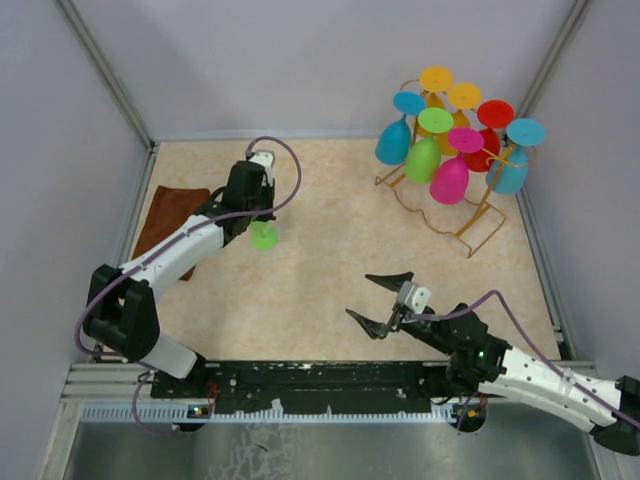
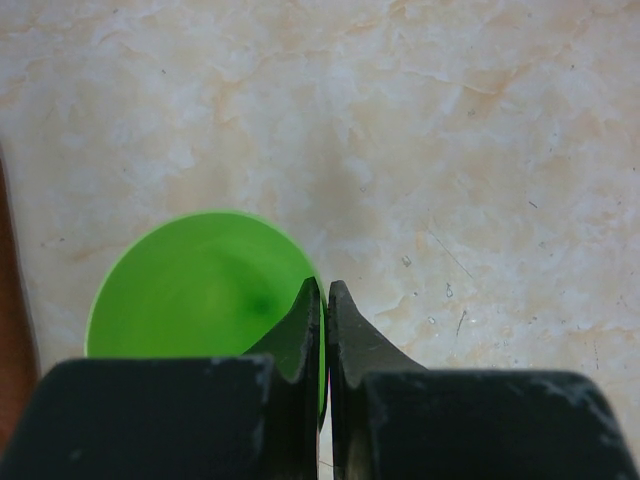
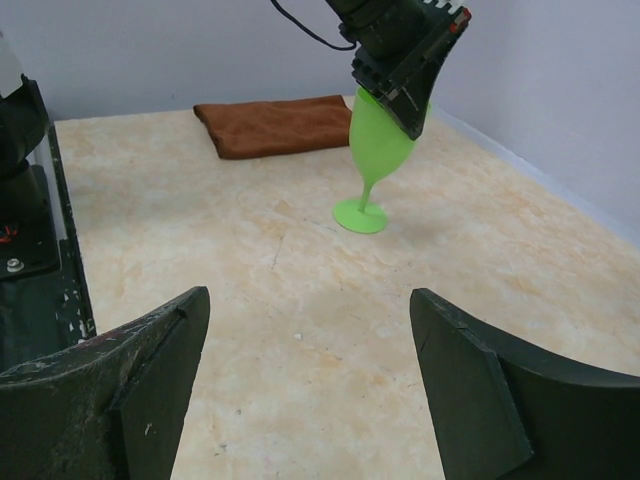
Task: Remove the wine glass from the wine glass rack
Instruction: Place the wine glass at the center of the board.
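Observation:
A light green wine glass [image 1: 264, 236] [image 3: 378, 140] stands upright left of the table's middle, its foot seeming to rest on the surface. My left gripper [image 1: 261, 216] [image 2: 325, 287] is shut on its rim from above; the left wrist view looks down into the green bowl [image 2: 200, 290]. The golden wire wine glass rack [image 1: 480, 215] stands at the far right, with several coloured glasses [image 1: 450, 180] hanging upside down on it. My right gripper [image 1: 378, 300] [image 3: 310, 295] hovers open and empty over the near middle of the table, far from both glass and rack.
A brown cloth [image 1: 170, 215] [image 3: 275, 125] lies at the left edge of the table. Grey walls [image 1: 320, 60] close in the back and sides. The rack sits close to the right wall.

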Tool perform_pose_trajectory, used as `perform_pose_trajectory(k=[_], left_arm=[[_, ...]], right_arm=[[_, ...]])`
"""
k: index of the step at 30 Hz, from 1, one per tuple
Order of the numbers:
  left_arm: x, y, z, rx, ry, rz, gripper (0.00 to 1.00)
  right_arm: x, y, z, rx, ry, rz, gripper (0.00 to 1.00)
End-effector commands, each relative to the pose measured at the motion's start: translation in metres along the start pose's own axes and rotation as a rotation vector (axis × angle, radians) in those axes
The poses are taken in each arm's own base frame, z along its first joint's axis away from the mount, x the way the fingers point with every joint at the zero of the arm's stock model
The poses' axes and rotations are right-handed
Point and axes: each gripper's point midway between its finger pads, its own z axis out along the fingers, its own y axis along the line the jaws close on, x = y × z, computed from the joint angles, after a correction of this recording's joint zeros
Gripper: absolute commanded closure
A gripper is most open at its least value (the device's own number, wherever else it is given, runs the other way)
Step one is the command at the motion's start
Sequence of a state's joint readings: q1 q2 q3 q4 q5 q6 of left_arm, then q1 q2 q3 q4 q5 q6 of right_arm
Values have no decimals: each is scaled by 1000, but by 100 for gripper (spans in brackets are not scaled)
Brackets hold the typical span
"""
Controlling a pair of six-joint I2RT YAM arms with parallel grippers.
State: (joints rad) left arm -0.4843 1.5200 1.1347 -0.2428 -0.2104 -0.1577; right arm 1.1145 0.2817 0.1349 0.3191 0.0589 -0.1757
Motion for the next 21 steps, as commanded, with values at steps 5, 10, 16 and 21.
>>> perform_pose_trajectory(k=[5,10,16,21], left_arm=[[-13,-4,-14,35,-29,2,84],[-22,-1,-24,23,-56,6,62],[-46,-6,-48,77,-149,-5,29],[-64,-12,-79,137,-222,-28,17]], right_arm=[[-36,-6,3,14,-65,19,19],[-36,-6,3,15,-65,22,19],[-38,-8,3,25,-64,37,19],[-41,-16,1,82,-56,99,17]])
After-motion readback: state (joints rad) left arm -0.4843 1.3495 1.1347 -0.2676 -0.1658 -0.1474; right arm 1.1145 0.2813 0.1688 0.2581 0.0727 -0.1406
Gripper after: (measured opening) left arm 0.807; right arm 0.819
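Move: Left of the left fingers by about 3 cm and level with them lies the middle of the wine glass, some 8 cm lower; it stands on the board, its right-hand rim still pinched. The brown cloth lies about 24 cm to that hand's left, neither ahead nor back. The rack is some 40 cm to its right and 8 cm farther out. From the right hand, the glass is roughly 21 cm ahead, 21 cm left and 13 cm lower. Letting go of the wine glass's rim, the left hand spreads its fingers from shut to nearly wide open, hardly moving at first, then rises with growing speed, about 6 cm up and a couple back, clear of the glass. The fingertips tip upward slightly, by under 10 degrees. ##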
